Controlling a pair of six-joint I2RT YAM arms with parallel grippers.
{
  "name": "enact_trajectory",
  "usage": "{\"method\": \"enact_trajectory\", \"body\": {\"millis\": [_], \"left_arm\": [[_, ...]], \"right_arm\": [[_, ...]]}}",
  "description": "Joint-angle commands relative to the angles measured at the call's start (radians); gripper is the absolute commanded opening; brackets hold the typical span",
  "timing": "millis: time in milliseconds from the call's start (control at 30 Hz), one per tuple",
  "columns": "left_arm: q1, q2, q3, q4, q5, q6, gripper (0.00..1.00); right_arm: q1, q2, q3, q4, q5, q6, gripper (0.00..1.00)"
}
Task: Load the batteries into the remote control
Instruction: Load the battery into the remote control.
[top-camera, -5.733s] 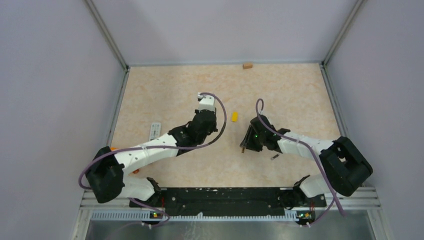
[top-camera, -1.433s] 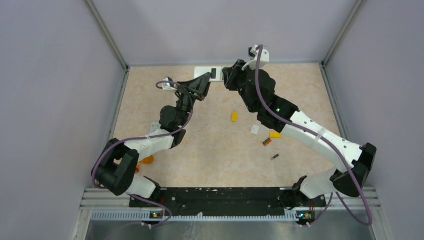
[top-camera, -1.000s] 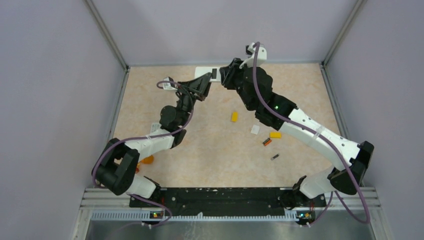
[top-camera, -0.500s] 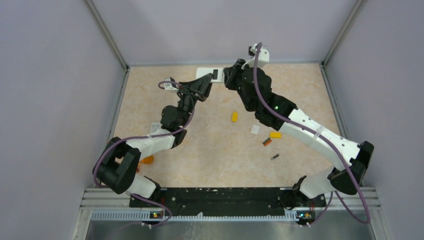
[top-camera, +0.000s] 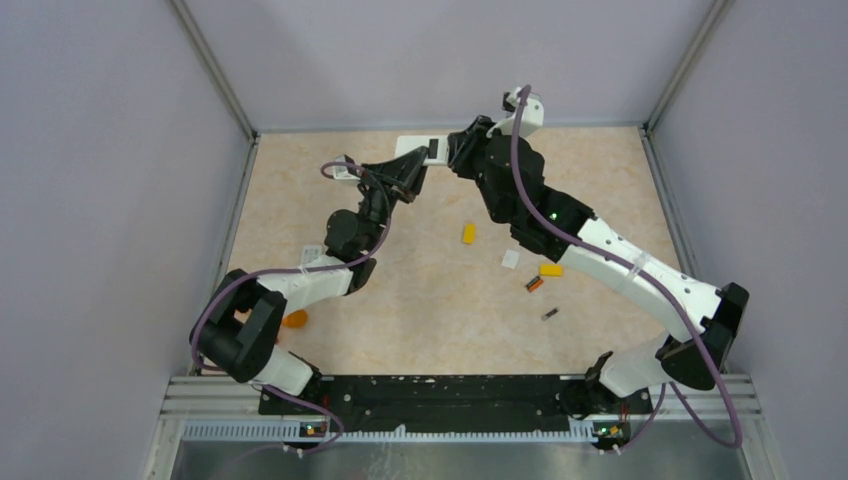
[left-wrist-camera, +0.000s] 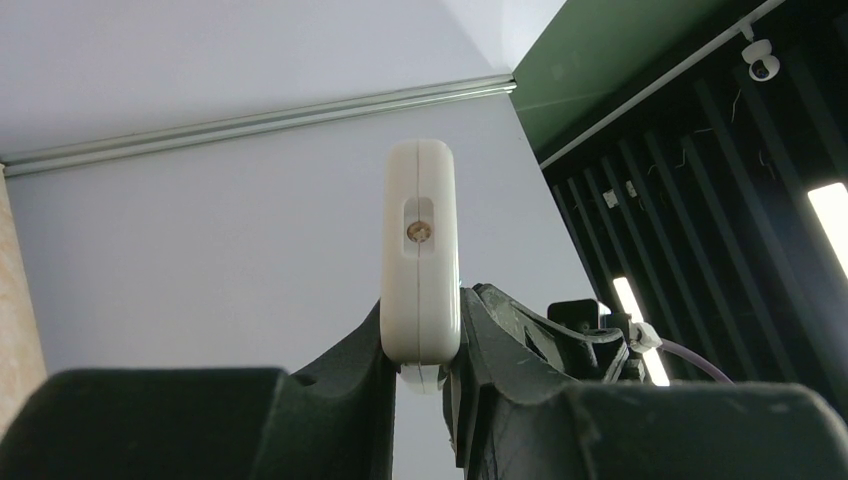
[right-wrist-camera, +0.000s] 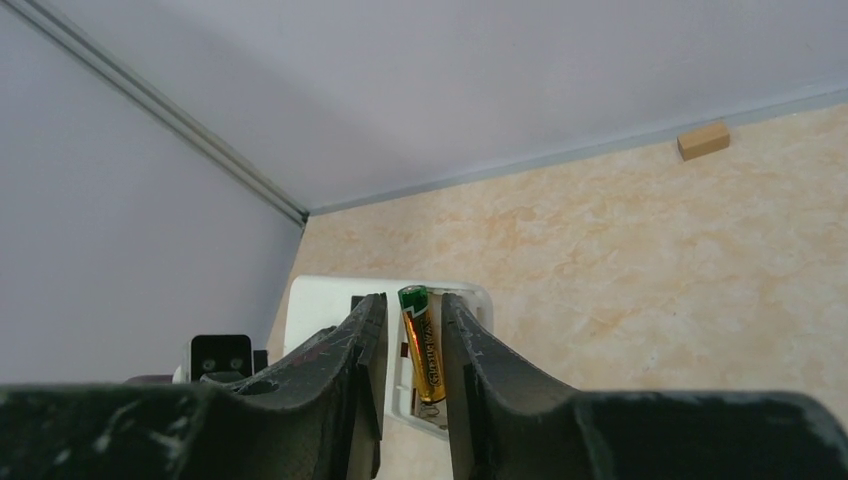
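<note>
My left gripper (top-camera: 408, 172) is shut on the remote control (top-camera: 415, 150) and holds this slim white bar in the air over the table's far edge. Seen end-on, the remote control (left-wrist-camera: 420, 250) is pinched between the left gripper's (left-wrist-camera: 420, 350) fingers. My right gripper (right-wrist-camera: 413, 300) is at the remote control's (right-wrist-camera: 320, 305) dark recess. A gold-and-green battery (right-wrist-camera: 422, 345) sits tilted in the recess, its lower end at the spring. The fingers straddle it, with a gap on its left side. An orange-and-black battery (top-camera: 534, 284) and a dark battery (top-camera: 549, 314) lie on the table.
Two yellow blocks (top-camera: 468, 233) (top-camera: 551, 269) and a small white piece (top-camera: 510, 259) lie mid-table. A second white remote (top-camera: 312, 252) and an orange cylinder (top-camera: 294, 320) sit by the left arm. A wooden block (right-wrist-camera: 703, 140) rests against the back wall.
Both grippers and the raised remote have drifted slightly to the right. The things on the table have not moved.
</note>
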Motion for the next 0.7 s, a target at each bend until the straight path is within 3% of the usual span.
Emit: {"method": "enact_trajectory", "body": {"millis": [0,200,300,467,667], "left_arm": [[0.004,-0.02,0.057,0.172,-0.027,-0.037,0.0],[0.004,-0.023,0.053,0.17,-0.023,-0.029,0.0],[0.004,-0.027,0.046,0.174,-0.019,-0.029,0.0],[0.005,-0.036,0.029,0.172,-0.005,-0.022,0.0],[0.005,-0.037,0.009,0.163,0.002,-0.005,0.0]], "right_arm": [[0.003,-0.039,0.004,-0.033,0.035,0.004,0.28],[0.004,-0.06,0.009,-0.026,0.018,-0.011,0.31],[0.004,-0.083,0.006,-0.008,-0.021,-0.037,0.47],[0.001,-0.125,0.023,-0.066,-0.074,-0.035,0.64],[-0.063,-0.186,0.03,-0.186,-0.226,0.163,0.79]]}}
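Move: Between and just beyond the right fingertips, about 1 cm ahead and 1 cm below the hand point, the loaded battery lies in the remote control. The spare battery is on the table some 18 cm back, 20 cm right and 40 cm below that hand; from the left hand, roughly 18 cm back, 27 cm right and 38 cm below. The orange batteries lie about 6 cm farther out and 3 cm left of the spare one. Backing off the loaded battery, the right hand eases up, then draws away backward, up and to the right, about 4 cm in all and gathering speed, while its fingers spread from a narrow gap to wide open. The left hand keeps its grip on the remote control and lifts it some 2 cm. ##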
